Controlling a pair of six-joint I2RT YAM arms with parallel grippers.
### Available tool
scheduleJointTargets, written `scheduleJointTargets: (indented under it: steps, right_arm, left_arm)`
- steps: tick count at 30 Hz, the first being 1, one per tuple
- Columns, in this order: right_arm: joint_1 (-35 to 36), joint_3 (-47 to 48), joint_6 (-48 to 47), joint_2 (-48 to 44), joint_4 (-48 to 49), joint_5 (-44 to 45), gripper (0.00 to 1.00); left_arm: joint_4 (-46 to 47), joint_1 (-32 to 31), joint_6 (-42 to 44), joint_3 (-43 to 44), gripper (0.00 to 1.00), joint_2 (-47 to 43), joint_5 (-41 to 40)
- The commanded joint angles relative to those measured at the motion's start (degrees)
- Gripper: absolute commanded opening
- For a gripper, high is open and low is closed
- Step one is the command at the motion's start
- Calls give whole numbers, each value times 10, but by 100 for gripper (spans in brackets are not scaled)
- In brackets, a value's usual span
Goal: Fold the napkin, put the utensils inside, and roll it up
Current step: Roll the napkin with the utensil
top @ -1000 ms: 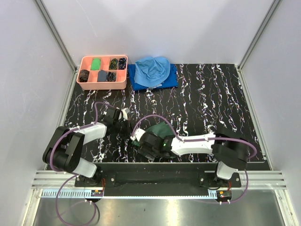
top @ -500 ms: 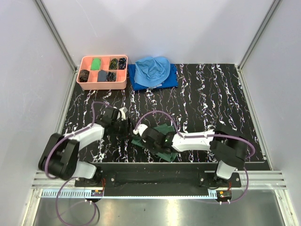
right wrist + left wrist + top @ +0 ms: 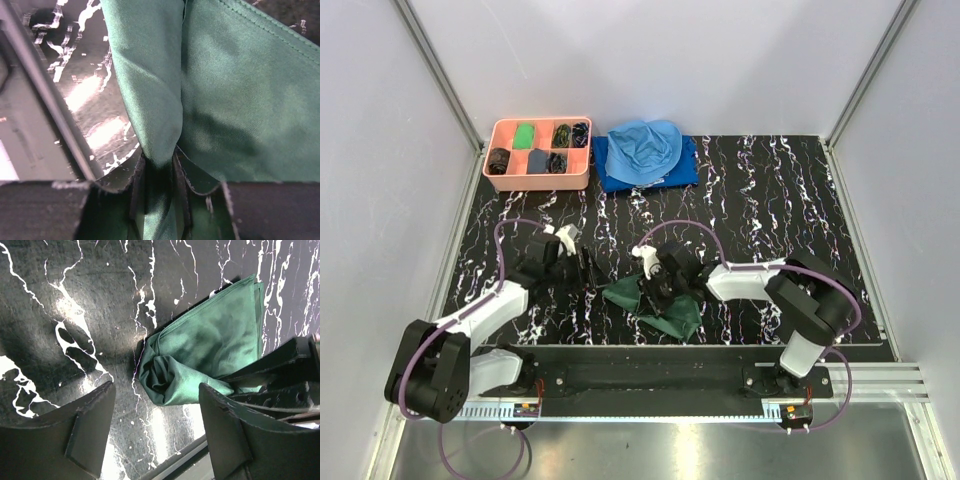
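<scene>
The dark green napkin (image 3: 665,312) lies bunched and partly rolled near the table's front edge. In the left wrist view the napkin (image 3: 210,347) shows a rolled end facing my left gripper (image 3: 157,432), which stands open just short of it with only bare table between the fingers. My right gripper (image 3: 159,182) is shut on a pinched fold of the napkin (image 3: 245,100). From above, the left gripper (image 3: 586,268) is left of the cloth and the right gripper (image 3: 657,290) sits on its upper edge. The utensils are out of view.
A pink compartment tray (image 3: 538,182) with small items stands at the back left. Beside it a light blue cloth (image 3: 645,147) lies on a darker blue cloth (image 3: 685,172). The table's front rail (image 3: 190,456) runs close under the left gripper.
My left gripper has opened and let go of the napkin. My right gripper has shut on the cloth and stayed in about the same place.
</scene>
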Motion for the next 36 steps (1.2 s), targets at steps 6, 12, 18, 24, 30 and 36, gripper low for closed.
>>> scheduleJointTargets:
  steps: [6,12,18,24,30,36]
  right_arm:
    - [-94,-8,38,91,61,-240,27]
    - [-125,20,52,149,73,-316,27]
    - [-144,43,57,194,74,-355,27]
    - [-148,54,60,210,72,-361,27]
    - [-149,74,46,198,20,-326,40]
    - [-149,111,7,134,-100,-243,55]
  left_arm:
    - [131,-2,-4,-28,66,-4,31]
    - [185,-11,-9,-49,63,17,52]
    - [241,-18,-12,-56,60,62,65]
    - [285,-25,-13,-60,46,100,66]
    - [286,-33,-15,-56,12,155,65]
    - [195,-34,2,-13,0,197,45]
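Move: The left gripper hangs open beside the left end of the rolled napkin, which lies about 4 cm to its right, 1 cm ahead and 3 cm below. The middle of the rolled napkin, already between the right gripper's fingers, is some 12 cm to the left gripper's right, 6 cm back and 5 cm down. From the right gripper that left end lies about 7 cm to the left and 4 cm ahead, level with it; the flat flap spreads roughly 4 cm ahead and 5 cm to its right. Turn the right gripper over almost in place, about 35 degrees, its top tipping forward and its fingertips swinging back towards the base with the rolled napkin between them, then part its fingers somewhat. Meanwhile bring the left gripper about 4 cm right, then also 3 cm down, onto the roll's left end, and shut its fingers to pinch the cloth. ##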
